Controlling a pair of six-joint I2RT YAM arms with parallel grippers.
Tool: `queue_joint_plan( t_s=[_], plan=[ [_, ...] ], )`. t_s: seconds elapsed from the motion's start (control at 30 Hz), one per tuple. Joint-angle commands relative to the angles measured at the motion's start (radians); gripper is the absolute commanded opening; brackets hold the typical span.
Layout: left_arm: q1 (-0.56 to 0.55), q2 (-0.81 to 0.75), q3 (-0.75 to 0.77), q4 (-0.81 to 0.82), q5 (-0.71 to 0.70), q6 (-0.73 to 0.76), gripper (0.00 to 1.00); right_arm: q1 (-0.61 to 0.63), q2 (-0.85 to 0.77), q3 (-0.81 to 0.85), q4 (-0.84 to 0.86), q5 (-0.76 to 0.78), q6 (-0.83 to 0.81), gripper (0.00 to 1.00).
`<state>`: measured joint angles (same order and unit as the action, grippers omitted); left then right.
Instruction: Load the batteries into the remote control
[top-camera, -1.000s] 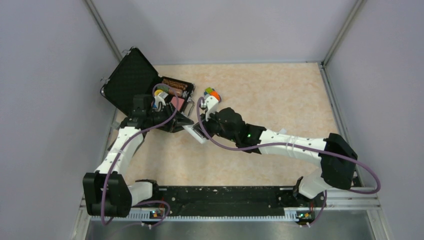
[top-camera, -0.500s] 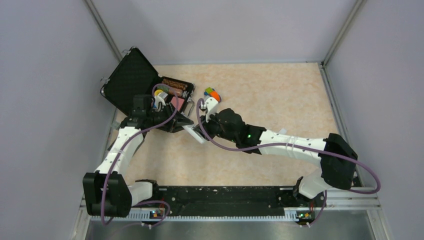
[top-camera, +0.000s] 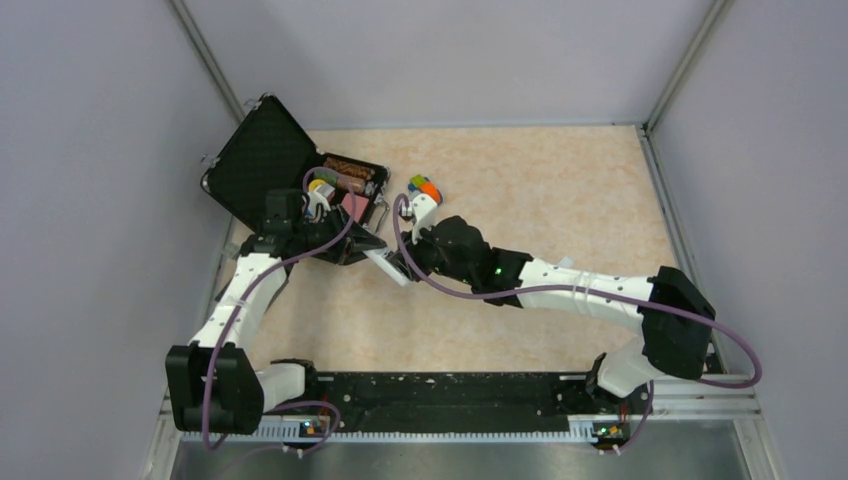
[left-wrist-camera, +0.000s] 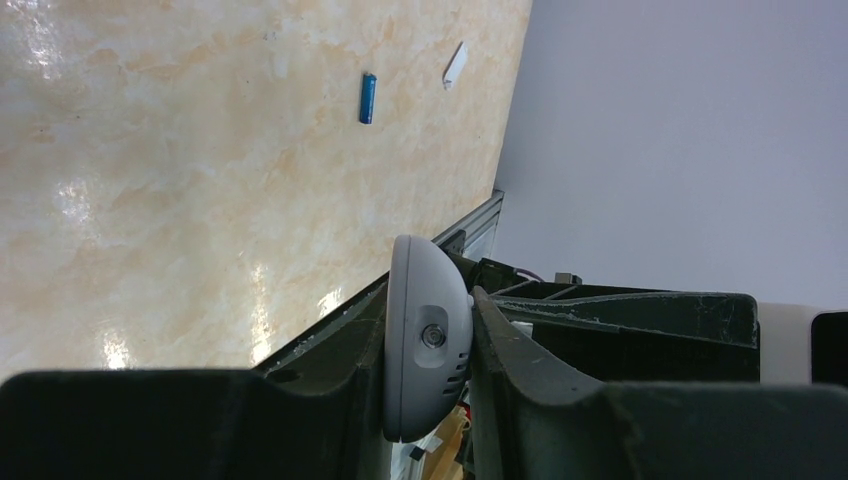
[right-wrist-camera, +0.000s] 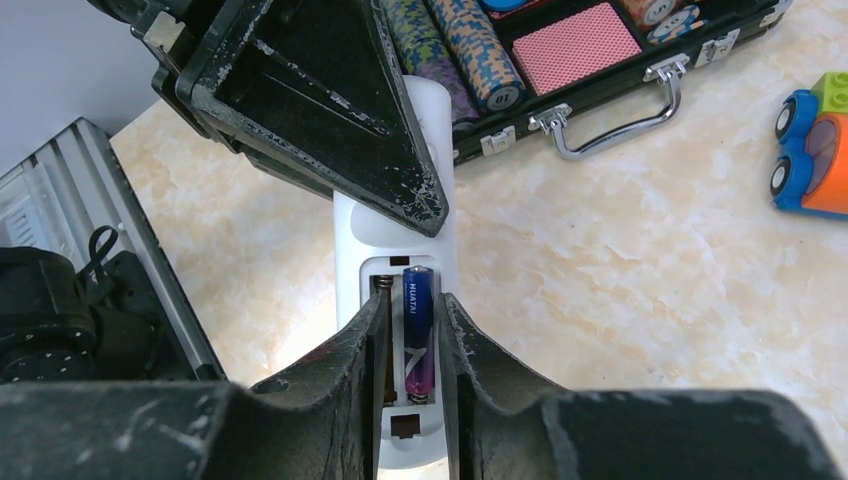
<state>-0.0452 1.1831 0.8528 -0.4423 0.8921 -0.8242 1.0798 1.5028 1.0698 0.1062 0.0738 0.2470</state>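
Note:
My left gripper (left-wrist-camera: 430, 290) is shut on the white remote control (left-wrist-camera: 425, 340), holding it off the table by one end. In the right wrist view the remote control (right-wrist-camera: 352, 260) shows its open battery bay. A blue-purple battery (right-wrist-camera: 418, 330) lies seated in the bay's right slot. The left slot, with its spring, is partly hidden behind a finger. My right gripper (right-wrist-camera: 413, 300) straddles that battery, open, with a thin gap on each side. A second blue battery (left-wrist-camera: 368, 98) lies on the table. In the top view both grippers meet at the remote control (top-camera: 385, 264).
An open black case (top-camera: 290, 170) of chip stacks and cards stands at the back left, its handle toward the remote. A colourful toy car (top-camera: 425, 187) sits just right of the case. A small white cover piece (left-wrist-camera: 455, 65) lies near the loose battery.
My right gripper's jaws have spread apart around the battery now lying in the bay. The left gripper and the remote have stayed put.

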Motion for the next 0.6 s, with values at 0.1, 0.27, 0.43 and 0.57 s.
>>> queue_joint_plan(
  t_s=[0.1,0.27,0.43,0.57],
  plan=[
    [-0.003,-0.005,0.044,0.033,0.019,0.011,0.0,0.019,-0.041,0.058,0.001,-0.016,0.019,0.29],
    [-0.002,-0.002,0.042,0.033,0.02,0.019,0.0,0.019,-0.059,0.07,0.002,-0.031,0.029,0.35],
    [-0.002,-0.002,0.039,0.038,0.021,0.025,0.0,0.019,-0.073,0.084,0.001,-0.043,0.035,0.4],
    [-0.002,-0.004,0.036,0.048,0.023,0.027,0.0,0.018,-0.091,0.088,0.003,-0.038,0.048,0.48]
  ],
)
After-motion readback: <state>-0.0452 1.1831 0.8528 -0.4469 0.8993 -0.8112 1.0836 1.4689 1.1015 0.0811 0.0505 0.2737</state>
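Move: The purple-and-blue battery already lies in the remote's compartment, right at the right hand's parted fingertips, about 1 cm to its left and 1 cm below. From that hand the loose blue battery is roughly 19 cm right, 3 cm back and 19 cm down; the toy car about 16 cm ahead, 5 cm right and 18 cm down. From the left hand, still gripping the remote, the loaded battery lies about 4 cm back and 4 cm right, 1 cm lower. The right fingers open wider around the loaded battery, then the hand rises about 2.5 cm off the remote. ##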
